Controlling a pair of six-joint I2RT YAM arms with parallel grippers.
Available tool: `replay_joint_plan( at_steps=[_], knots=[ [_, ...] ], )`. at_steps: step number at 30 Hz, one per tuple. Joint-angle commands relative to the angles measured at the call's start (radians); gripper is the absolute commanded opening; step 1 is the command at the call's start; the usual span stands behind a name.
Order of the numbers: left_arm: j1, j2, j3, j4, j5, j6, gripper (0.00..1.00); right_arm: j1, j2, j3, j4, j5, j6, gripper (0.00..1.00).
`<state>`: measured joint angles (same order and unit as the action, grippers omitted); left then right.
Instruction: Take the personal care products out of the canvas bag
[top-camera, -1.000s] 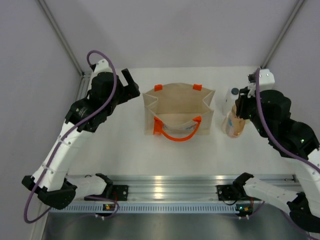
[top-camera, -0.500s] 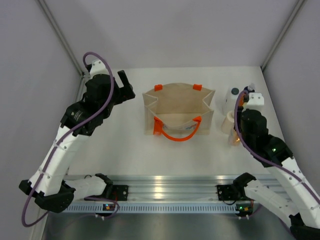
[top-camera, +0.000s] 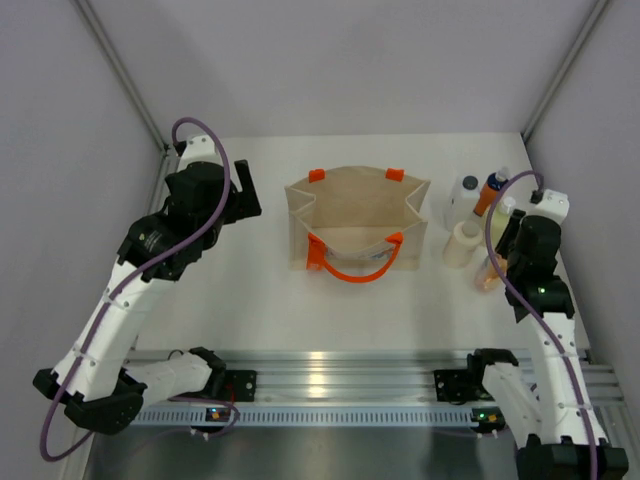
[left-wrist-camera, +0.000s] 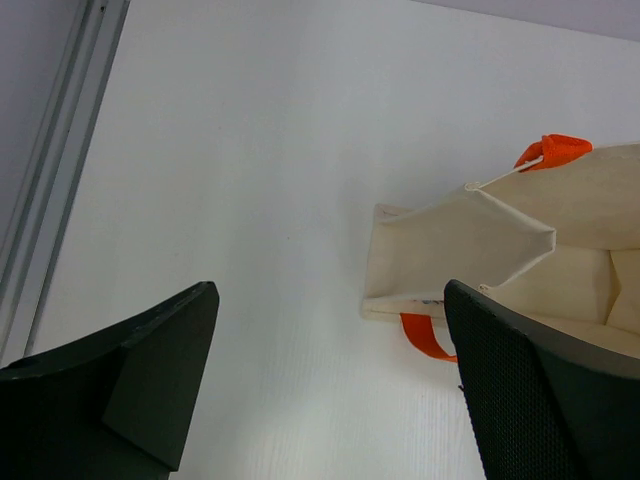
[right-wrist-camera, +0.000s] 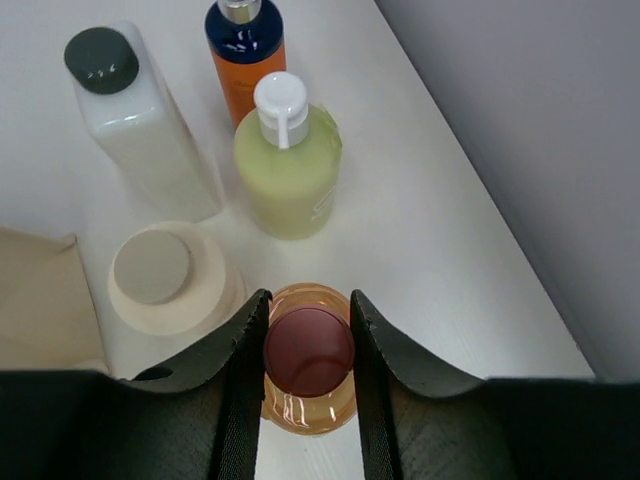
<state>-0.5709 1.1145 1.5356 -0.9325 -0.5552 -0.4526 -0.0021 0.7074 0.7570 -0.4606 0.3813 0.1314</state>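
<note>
The beige canvas bag (top-camera: 356, 217) with orange handles stands open mid-table; its corner (left-wrist-camera: 470, 250) shows in the left wrist view. To its right stand the white bottle with dark cap (right-wrist-camera: 135, 125), the orange bottle (right-wrist-camera: 243, 55), the yellow-green bottle (right-wrist-camera: 287, 165) and the cream cylinder (right-wrist-camera: 160, 275). My right gripper (right-wrist-camera: 308, 350) is shut on the dark red cap of the upright amber bottle (right-wrist-camera: 308, 405), nearest of the group (top-camera: 488, 272). My left gripper (left-wrist-camera: 330, 385) hangs open over bare table left of the bag, holding nothing.
The right table edge and grey wall (right-wrist-camera: 520, 130) run close beside the bottles. A metal rail (left-wrist-camera: 55, 180) borders the table's left side. An aluminium rail (top-camera: 330, 365) with the arm bases lies along the near edge.
My right arm has come down and to the right, lowering the amber bottle beside the other bottles. The left arm has drawn back slightly to the left.
</note>
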Motion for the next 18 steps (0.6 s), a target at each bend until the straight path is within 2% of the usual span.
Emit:
replay_joint_plan(
  at_steps=[1, 6, 14, 18],
  knots=[
    [0.003, -0.030, -0.009, -0.008, -0.026, 0.029, 0.98, -0.111, 0.010, 0.018, 0.361, -0.136, -0.029, 0.00],
    [0.003, -0.024, -0.008, -0.012, -0.025, 0.035, 0.99, -0.220, 0.098, 0.001, 0.532, -0.292, -0.023, 0.00],
    [0.003, -0.016, -0.006, -0.011, -0.057, 0.055, 0.99, -0.230, 0.187, -0.041, 0.661, -0.346, -0.102, 0.00],
    [0.005, -0.005, 0.001, -0.009, -0.068, 0.058, 0.99, -0.230, 0.208, -0.042, 0.634, -0.337, -0.122, 0.00]
  ],
)
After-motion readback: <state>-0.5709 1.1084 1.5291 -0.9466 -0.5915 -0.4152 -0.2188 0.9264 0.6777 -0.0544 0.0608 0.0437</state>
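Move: My right hand already holds the amber bottle by its cap. It is bound for the free spot just short of the green pump bottle, roughly 7 cm ahead, 2 cm right and 18 cm below. The green bottle stands about 13 cm ahead and 4 right, the cream jar 7 ahead and 6 left, and the white bottle 17 ahead and 4 left. From my left hand, that spot lies about 57 cm right, 5 ahead and 32 below. Keeping my pinch on the cap, I carry the amber bottle about 6.5 cm forward with my right hand, past the cream jar and in behind the green pump bottle. The path bows roughly 3 cm to the right and then eases slightly back left. I stay level most of the way, sink about 1.5 cm at the end, and turn the wrist slightly counter-clockwise. ##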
